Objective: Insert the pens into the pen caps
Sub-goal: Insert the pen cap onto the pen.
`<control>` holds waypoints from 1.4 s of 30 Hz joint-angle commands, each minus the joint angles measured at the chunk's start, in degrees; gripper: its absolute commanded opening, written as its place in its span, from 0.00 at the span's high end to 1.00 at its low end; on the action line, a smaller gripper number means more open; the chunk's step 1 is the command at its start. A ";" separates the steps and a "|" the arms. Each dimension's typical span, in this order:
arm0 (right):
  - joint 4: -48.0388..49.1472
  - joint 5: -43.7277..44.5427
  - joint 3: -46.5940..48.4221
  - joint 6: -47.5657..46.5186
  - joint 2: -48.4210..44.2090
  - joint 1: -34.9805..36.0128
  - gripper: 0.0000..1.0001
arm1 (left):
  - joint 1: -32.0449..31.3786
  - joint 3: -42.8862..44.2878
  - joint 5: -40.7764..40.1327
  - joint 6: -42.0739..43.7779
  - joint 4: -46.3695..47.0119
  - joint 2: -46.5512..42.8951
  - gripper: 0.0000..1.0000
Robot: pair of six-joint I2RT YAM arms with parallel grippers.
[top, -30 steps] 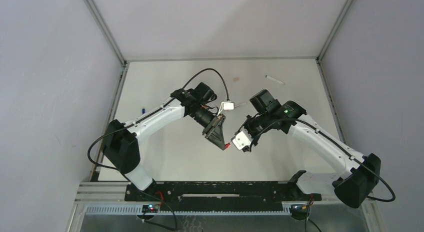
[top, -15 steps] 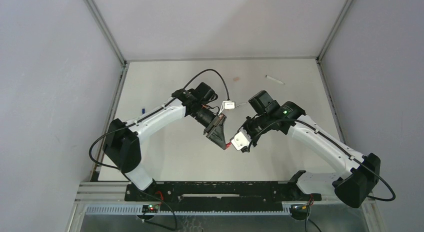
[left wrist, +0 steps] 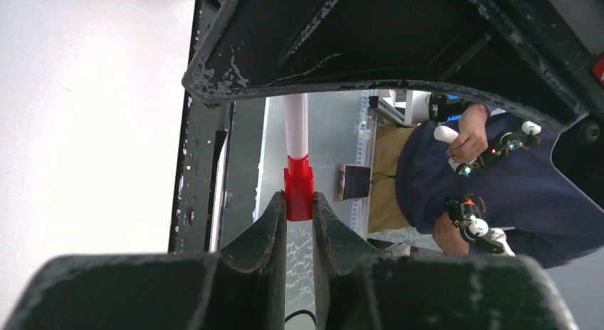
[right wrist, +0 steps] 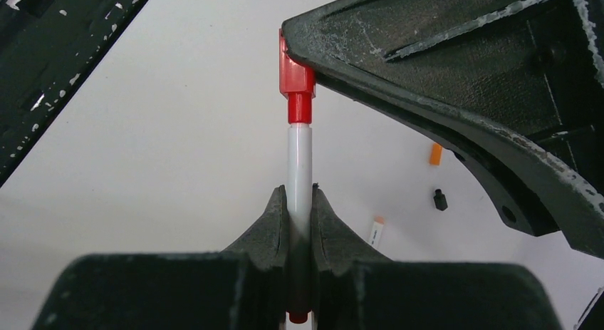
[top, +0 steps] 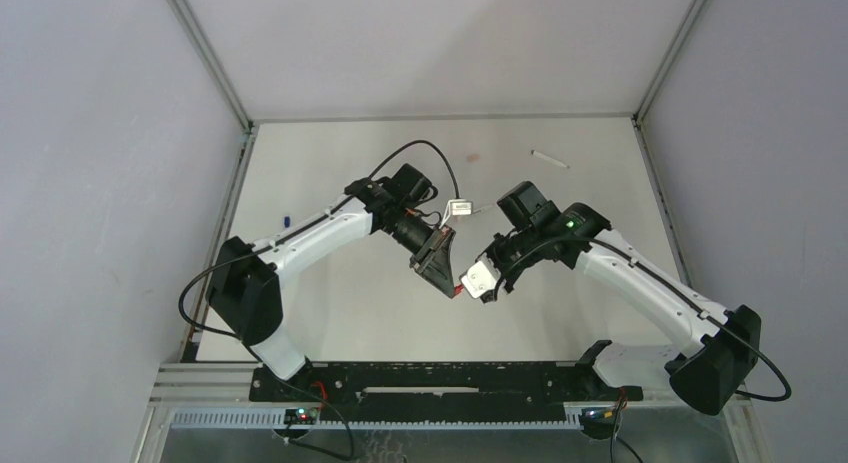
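Observation:
A red pen cap [left wrist: 299,194] is pinched between the tips of my left gripper [left wrist: 299,203], which is shut on it. My right gripper [right wrist: 300,196] is shut on a white-barrelled pen [right wrist: 299,169] with a red rear end. The pen's front end sits inside the red pen cap [right wrist: 295,77], and the two are in one line. In the top view the left gripper [top: 446,286] and right gripper [top: 462,288] meet tip to tip above the middle of the table, with the red cap [top: 453,293] between them.
On the table below lie an orange cap [right wrist: 435,154], a black cap [right wrist: 440,199] and a white pen with an orange tip [right wrist: 377,232]. Another white pen [top: 548,159] and a pinkish stain are at the far side. A small blue piece [top: 287,222] lies by the left edge.
The two grippers have drawn slightly closer together, the left shifting right and the right shifting left. Both grips are unchanged.

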 commanded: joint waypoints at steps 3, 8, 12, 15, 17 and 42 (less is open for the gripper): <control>1.05 -8.98 -1.02 3.15 -1.26 2.71 1.00 | 0.14 -0.14 -0.85 -5.18 8.96 0.64 0.96; 3.55 -13.14 -0.97 8.31 -1.18 2.64 1.00 | 0.16 -0.03 -0.81 -6.25 9.95 1.39 0.95; 4.76 -15.75 -1.04 12.04 -1.09 2.47 1.00 | 0.17 0.16 -0.93 -7.96 11.60 1.40 0.91; 6.26 -17.33 -1.64 14.42 -1.09 1.96 1.00 | 0.16 0.41 -1.06 -8.84 12.39 1.56 0.87; 6.65 -17.43 -2.25 14.89 -1.09 1.13 1.00 | 0.17 0.44 -1.23 -8.88 12.42 1.43 0.83; 5.94 -22.53 -8.18 15.62 -5.22 -8.68 1.00 | 6.10 2.27 -8.46 -14.96 22.05 -8.05 0.45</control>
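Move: The red cap is pinched in the left fingers and already sits on the pen; the middle of the pen's body lies about 3 cm ahead of the left hand, 5 cm right and 2 cm lower. From the right hand, which grips that body, the cap is some 5 cm left, 3 cm back and 2 cm up. Loose on the table, about 19 cm below the right hand, are another white pen 24 cm straight ahead, an orange cap 24 cm ahead and 16 cm left, and a black cap 29 cm ahead and 12 cm left. The red cap is first still held by the nearly still left fingers while the right hand, keeping its grip on the pen, eases back and a little down, rolling as it goes. The left fingers then open to about half and let go, and that hand draws forward about 5 cm and slightly right, away from the cap. The right hand ends roughly 2.5 cm back, turned some 20 degrees. ##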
